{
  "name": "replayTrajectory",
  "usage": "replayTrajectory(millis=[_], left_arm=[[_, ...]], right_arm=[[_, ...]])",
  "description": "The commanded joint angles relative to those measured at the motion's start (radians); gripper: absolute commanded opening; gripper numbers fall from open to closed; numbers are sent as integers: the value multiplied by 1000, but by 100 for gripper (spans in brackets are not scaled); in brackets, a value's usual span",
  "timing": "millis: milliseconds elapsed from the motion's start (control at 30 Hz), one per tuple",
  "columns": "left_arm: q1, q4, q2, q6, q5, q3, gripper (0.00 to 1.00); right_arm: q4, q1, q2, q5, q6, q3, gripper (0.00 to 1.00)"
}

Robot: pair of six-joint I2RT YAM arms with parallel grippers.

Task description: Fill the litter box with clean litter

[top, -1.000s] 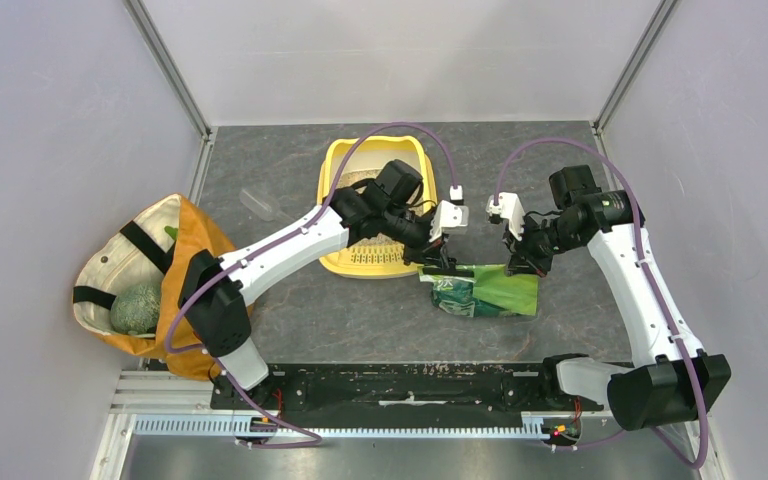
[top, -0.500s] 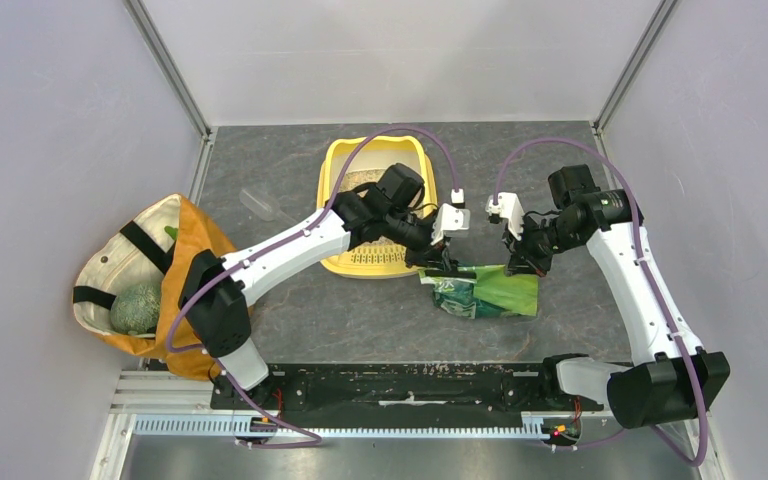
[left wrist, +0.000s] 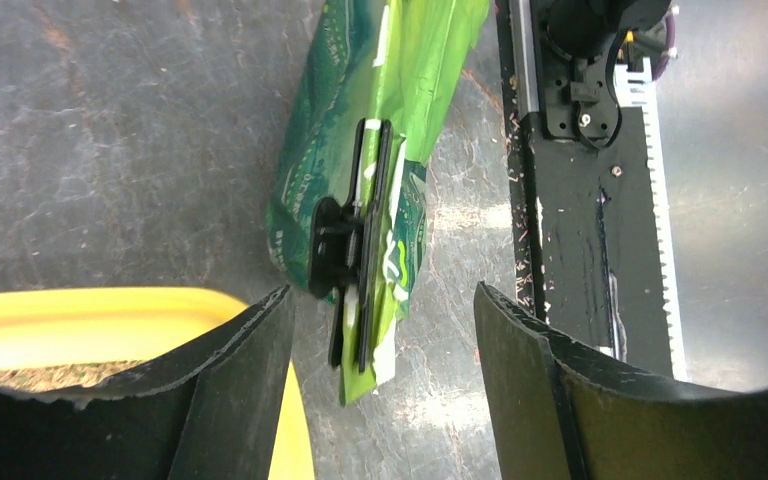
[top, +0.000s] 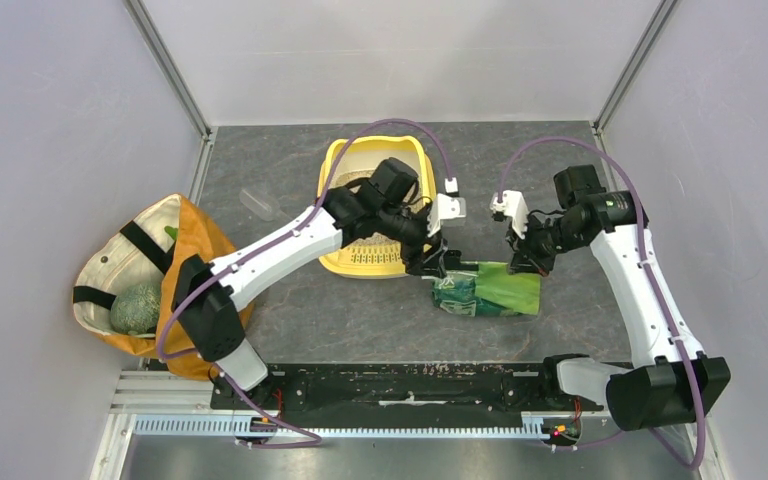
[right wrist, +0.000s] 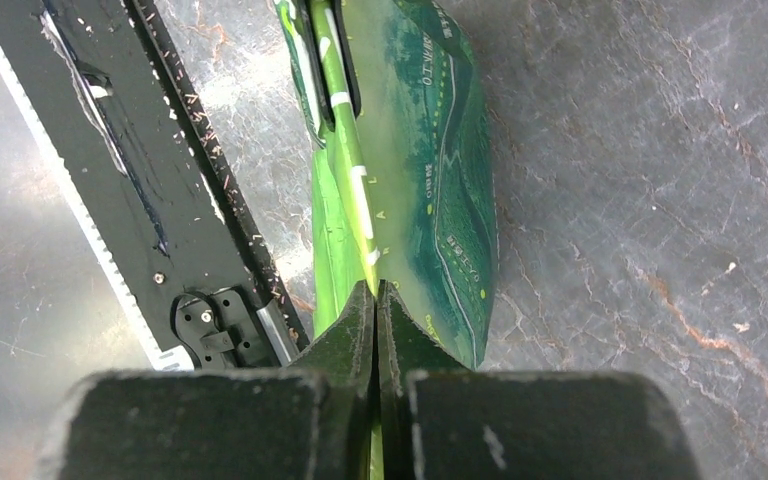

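Observation:
The yellow litter box (top: 365, 160) stands at the middle back, partly under my left arm. Its rim (left wrist: 110, 310) shows in the left wrist view, with beige clean litter (left wrist: 30, 378) inside. A green printed bag (top: 490, 290) rests on the table just right of the box. A black clip (left wrist: 355, 240) pinches the bag's left end (left wrist: 400, 120). My left gripper (top: 438, 265) is open, its jaws (left wrist: 382, 295) standing apart on either side of that clipped end without touching it. My right gripper (top: 525, 262) is shut on the bag's top seam (right wrist: 360, 200), fingers (right wrist: 400, 330) pressed together.
An orange-and-cream tote bag (top: 140, 270) sits at the left wall with a green round thing (top: 136, 308) inside. A clear scoop (top: 260, 203) lies left of the litter box. The black base rail (top: 410, 385) runs along the near edge.
My left gripper has opened and let go of the bag's clipped end. The right gripper keeps its hold, and the bag has shifted slightly right.

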Motion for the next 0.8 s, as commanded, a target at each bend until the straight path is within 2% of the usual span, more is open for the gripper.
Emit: replayTrajectory(millis=[0,200,367,467,633,767], left_arm=[[34,33,-120,-99,15,45,72],[76,36,-192,-150,12,12,72],[108,73,-232,-212,10,-33,73],[133,94,-237,-263,0,-51,74],[222,131,-226,-358,9,-56,75],[271,149,-230,-368,1,-82,75]], right_arm=[[16,-51,-36,-16,19,29,0],[-1,-172,-53,-11,36,60,0],[0,-296,8,-48,64,131,0],[109,-325,67,-63,176,178,0],[415,-319,143,-87,412,224,0],[546,-301,246,-71,511,315,0]])
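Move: My right hand pinches the right part of the litter bag's top; the bag's middle is about 8 cm left, 3 cm back and 9 cm below. Clear table for it lies some 10 cm straight ahead. The clip is about 16 cm left on the same edge, the litter box some 35 cm left and 15 cm ahead. From my open left hand, the clip is about 6 cm right and 4 cm lower; the litter box's middle is 12 cm left, 17 cm ahead and lower. With the bag's top edge still pinched shut in my right fingers, I pull the bag first to the right, then mostly forward, about 11 cm forward in all, turning the hand some 30 degrees clockwise. Meanwhile my left hand, fingers staying open, backs off the clip, up about 8 cm and left, then swings left and forward over the near right part of the litter box. ##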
